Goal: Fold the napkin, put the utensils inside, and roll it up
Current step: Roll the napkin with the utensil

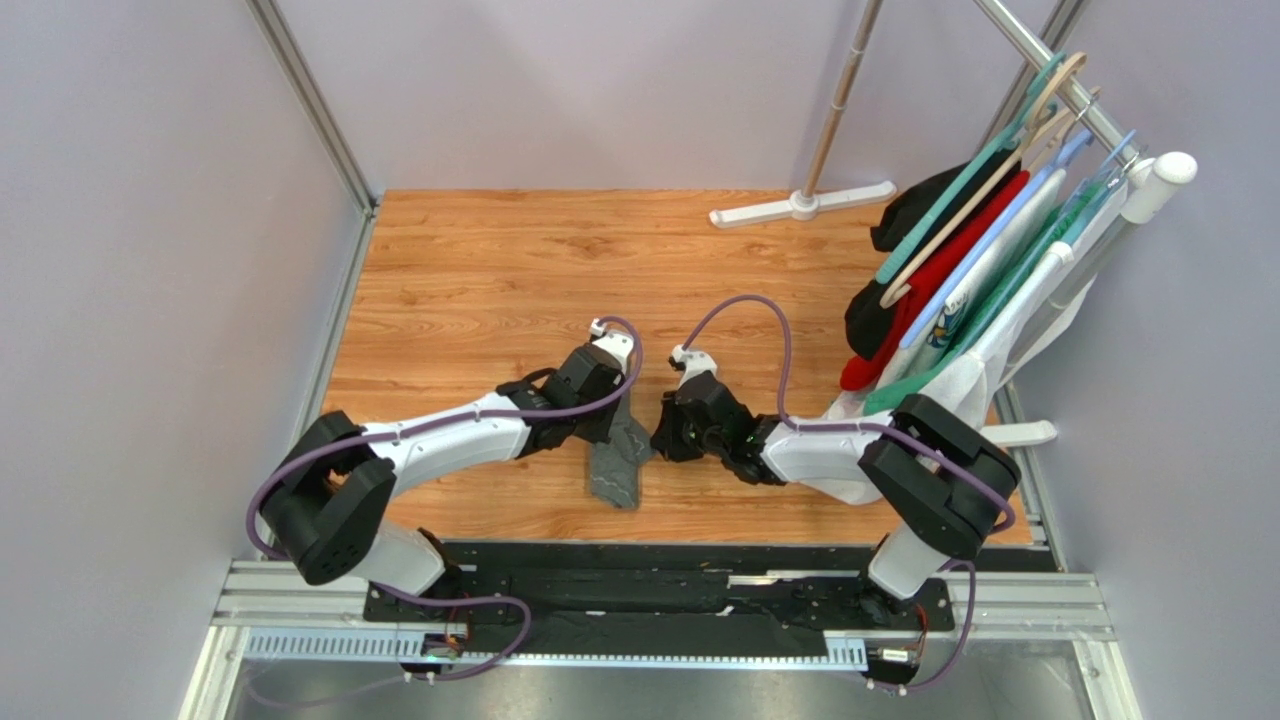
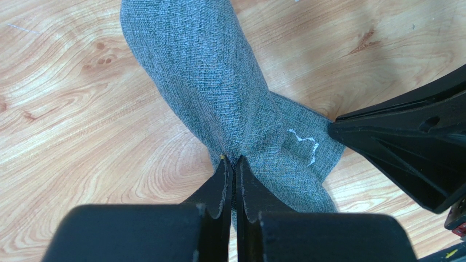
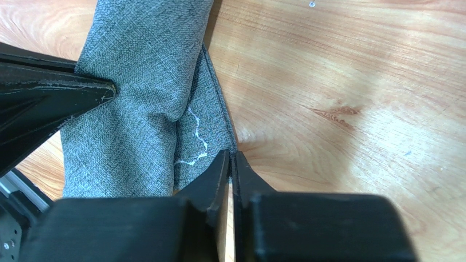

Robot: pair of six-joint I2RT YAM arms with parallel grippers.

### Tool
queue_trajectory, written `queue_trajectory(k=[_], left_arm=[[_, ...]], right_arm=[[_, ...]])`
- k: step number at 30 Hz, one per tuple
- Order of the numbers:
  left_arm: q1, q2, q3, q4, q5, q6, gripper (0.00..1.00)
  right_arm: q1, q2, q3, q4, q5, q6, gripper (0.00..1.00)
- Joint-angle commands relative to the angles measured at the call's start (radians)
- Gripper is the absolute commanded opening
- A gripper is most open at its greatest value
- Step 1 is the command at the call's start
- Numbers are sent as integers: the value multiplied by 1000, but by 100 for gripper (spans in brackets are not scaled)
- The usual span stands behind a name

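The dark grey napkin (image 1: 619,465) lies on the wooden table as a narrow rolled bundle between the two arms. In the left wrist view the napkin (image 2: 202,65) runs away from me, and my left gripper (image 2: 232,159) is shut with a pucker of its cloth pinched at the tips. In the right wrist view my right gripper (image 3: 231,155) is shut on the napkin's (image 3: 137,109) stitched side edge. Seen from above, the left gripper (image 1: 625,426) and right gripper (image 1: 663,437) are close together near the bundle's middle. The utensils are hidden.
A rack of red, black, teal and white garments on hangers (image 1: 969,270) stands at the table's right edge, close behind the right arm. A white stand base (image 1: 804,204) lies at the far edge. Grey walls and metal posts (image 1: 319,113) enclose the table (image 1: 481,270).
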Motion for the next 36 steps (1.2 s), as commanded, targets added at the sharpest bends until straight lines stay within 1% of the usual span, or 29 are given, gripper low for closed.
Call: queue_trajectory(k=[1, 3, 6, 8, 10, 11, 12, 14, 16, 18, 19, 20, 22, 24, 28, 32, 33, 36], left_arm=[[4, -2, -3, 44, -5, -9, 0], [5, -1, -1, 46, -5, -11, 0], [5, 9, 0, 46, 8, -18, 0], [7, 15, 5, 47, 20, -24, 0], [7, 18, 3, 55, 30, -35, 0], [7, 19, 6, 55, 37, -38, 0], [5, 21, 6, 55, 37, -41, 0], [5, 24, 9, 52, 38, -46, 0], [5, 22, 8, 55, 43, -49, 0], [7, 22, 9, 58, 47, -52, 0], [5, 22, 11, 61, 55, -52, 0], [5, 24, 12, 61, 58, -52, 0], [8, 25, 11, 70, 70, -57, 0], [14, 25, 3, 79, 81, -63, 0], [27, 30, -9, 101, 97, -66, 0], [65, 33, -20, 112, 121, -64, 0], [74, 30, -29, 118, 127, -63, 0], [97, 15, -40, 127, 121, -57, 0]], right_arm=[[-1, -62, 54, -170, -3, -46, 11], [-1, -125, 71, -204, 5, -51, 22], [13, -188, 86, -222, 2, -55, 34], [52, -210, 92, -218, 18, -46, 45], [89, -208, 111, -205, 41, -31, 50], [123, -204, 123, -198, 49, -26, 59], [137, -181, 146, -187, 55, -19, 63], [183, -155, 172, -170, 81, -11, 68], [212, -98, 219, -165, 138, -12, 70], [254, -54, 259, -196, 187, -17, 71], [269, -17, 282, -205, 248, -20, 71], [290, -1, 292, -214, 273, -14, 71], [313, 11, 283, -178, 319, -14, 71], [346, 3, 252, -123, 337, -5, 71], [378, -18, 243, -110, 402, -5, 71], [387, -65, 232, -153, 448, 6, 71], [387, -90, 226, -185, 459, 12, 71], [389, -137, 201, -231, 499, 38, 71]])
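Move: Pinched in the right fingertips at table height is the corner of the napkin's loose flap. The near part of the rolled napkin, where this hand goes next, lies about 5 cm to its left and 3 cm back, at much the same height. The left gripper's closed tips, holding the roll, are some 6 cm left of the right hand and 3 cm ahead. From the left hand the near part is roughly 6 cm back, 1 cm right and 4 cm below. Opening wide, the right fingers let go of the flap corner and the hand rises about 7 cm, swings some 5 cm left and 3 cm back to come over the near part of the roll, then sinks a couple of centimetres and hovers, its wrist tilting some 20 degrees so the fingers point less steeply down. The left hand keeps its pinch on the roll and eases down nearly 2 cm. ##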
